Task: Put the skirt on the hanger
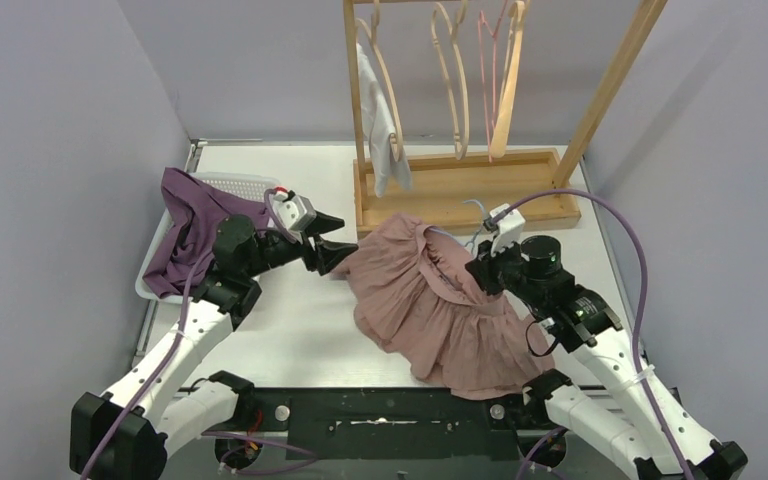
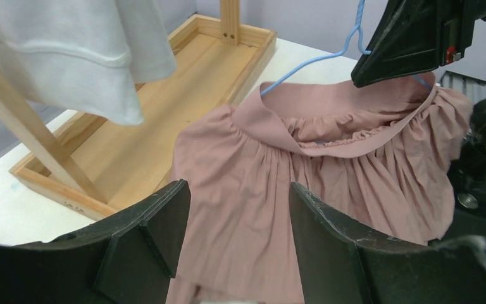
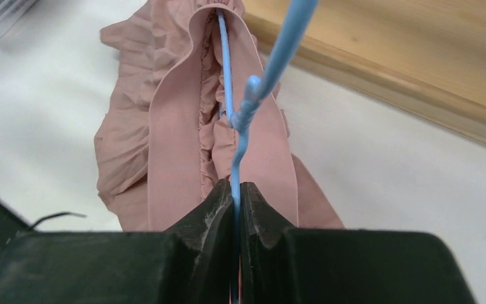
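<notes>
A dusty pink pleated skirt (image 1: 430,310) hangs over the white table between my arms. A thin blue wire hanger (image 3: 226,82) runs inside its waistband, and its hook (image 2: 329,56) sticks out toward the wooden rack. My right gripper (image 1: 482,270) is at the skirt's right side, shut on the hanger's wire (image 3: 236,187). My left gripper (image 1: 335,242) stands open at the skirt's left edge. In the left wrist view its fingers straddle the pleated fabric (image 2: 237,190) without pinching it. The skirt (image 2: 329,171) hides most of the hanger.
A wooden rack (image 1: 460,185) stands at the back with several wooden hangers (image 1: 450,70) and a white garment (image 1: 380,130). At the left a purple garment (image 1: 195,225) drapes over a white basket (image 1: 245,183).
</notes>
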You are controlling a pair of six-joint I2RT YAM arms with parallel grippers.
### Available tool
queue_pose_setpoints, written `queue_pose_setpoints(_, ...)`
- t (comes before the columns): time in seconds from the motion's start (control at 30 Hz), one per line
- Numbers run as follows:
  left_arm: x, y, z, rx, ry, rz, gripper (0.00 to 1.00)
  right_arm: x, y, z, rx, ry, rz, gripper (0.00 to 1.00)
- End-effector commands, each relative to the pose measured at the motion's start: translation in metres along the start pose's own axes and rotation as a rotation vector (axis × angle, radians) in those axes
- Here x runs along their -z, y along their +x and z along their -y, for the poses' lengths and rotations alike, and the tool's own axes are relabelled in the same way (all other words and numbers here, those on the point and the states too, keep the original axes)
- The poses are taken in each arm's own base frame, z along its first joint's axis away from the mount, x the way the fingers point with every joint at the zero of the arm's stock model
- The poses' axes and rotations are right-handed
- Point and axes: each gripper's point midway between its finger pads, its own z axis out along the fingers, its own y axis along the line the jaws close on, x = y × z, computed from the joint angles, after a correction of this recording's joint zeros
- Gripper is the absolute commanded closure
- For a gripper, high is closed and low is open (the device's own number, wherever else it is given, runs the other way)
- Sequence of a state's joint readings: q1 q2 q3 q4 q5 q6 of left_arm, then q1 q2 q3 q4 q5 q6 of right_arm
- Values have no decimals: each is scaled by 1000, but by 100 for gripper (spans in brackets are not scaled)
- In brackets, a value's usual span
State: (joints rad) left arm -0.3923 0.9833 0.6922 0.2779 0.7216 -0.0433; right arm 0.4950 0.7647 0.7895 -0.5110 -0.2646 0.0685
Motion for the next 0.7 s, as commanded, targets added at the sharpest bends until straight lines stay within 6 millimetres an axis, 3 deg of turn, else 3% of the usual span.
queue_pose_setpoints(0.0, -2, -27, -15, -27, -93, 103, 42, 21, -52, 60, -152, 343, 196, 100)
queue_pose_setpoints(0.23, 6, -8, -28, 56, -204, 88, 42, 56, -79, 134, -287, 618, 261, 100)
queue_pose_setpoints(0.43, 7, -5, -25, 78, -202, 74, 42, 88, -145, 176, -286, 706, 356, 100)
queue_pose_setpoints(0.67, 10, -1, -22, 110, -203, 70, 42, 102, -205, 204, -190, 708, 337, 100)
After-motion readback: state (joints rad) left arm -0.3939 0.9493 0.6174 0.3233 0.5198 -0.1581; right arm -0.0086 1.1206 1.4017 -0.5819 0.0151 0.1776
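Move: The right hand already holds the blue hanger beside its neck, with the skirt on it, and is bound for the free right end of the rack's rail, some 28 cm ahead, 16 cm to its right and 30 cm above. The wooden hanger hangs about 24 cm ahead, 4 cm right and 18 cm up; the rack's right post stands roughly 28 cm ahead and 26 cm right. From the left hand that rail end is about 24 cm ahead, 43 cm right and 24 cm up. Keeping its pinch on the blue hanger beside the neck, the right hand sweeps about 17 cm to the right and 14 cm forward towards the free end of the rail, swinging roughly 45 degrees clockwise so that the fingers and the hanger's far shoulder come to point straight ahead. It travels almost level at first, then climbs some 15 cm, mostly in the second half, the fingertips tipping up slightly, while the open left hand only eases a couple of centimetres forward and to its left, touching nothing. ##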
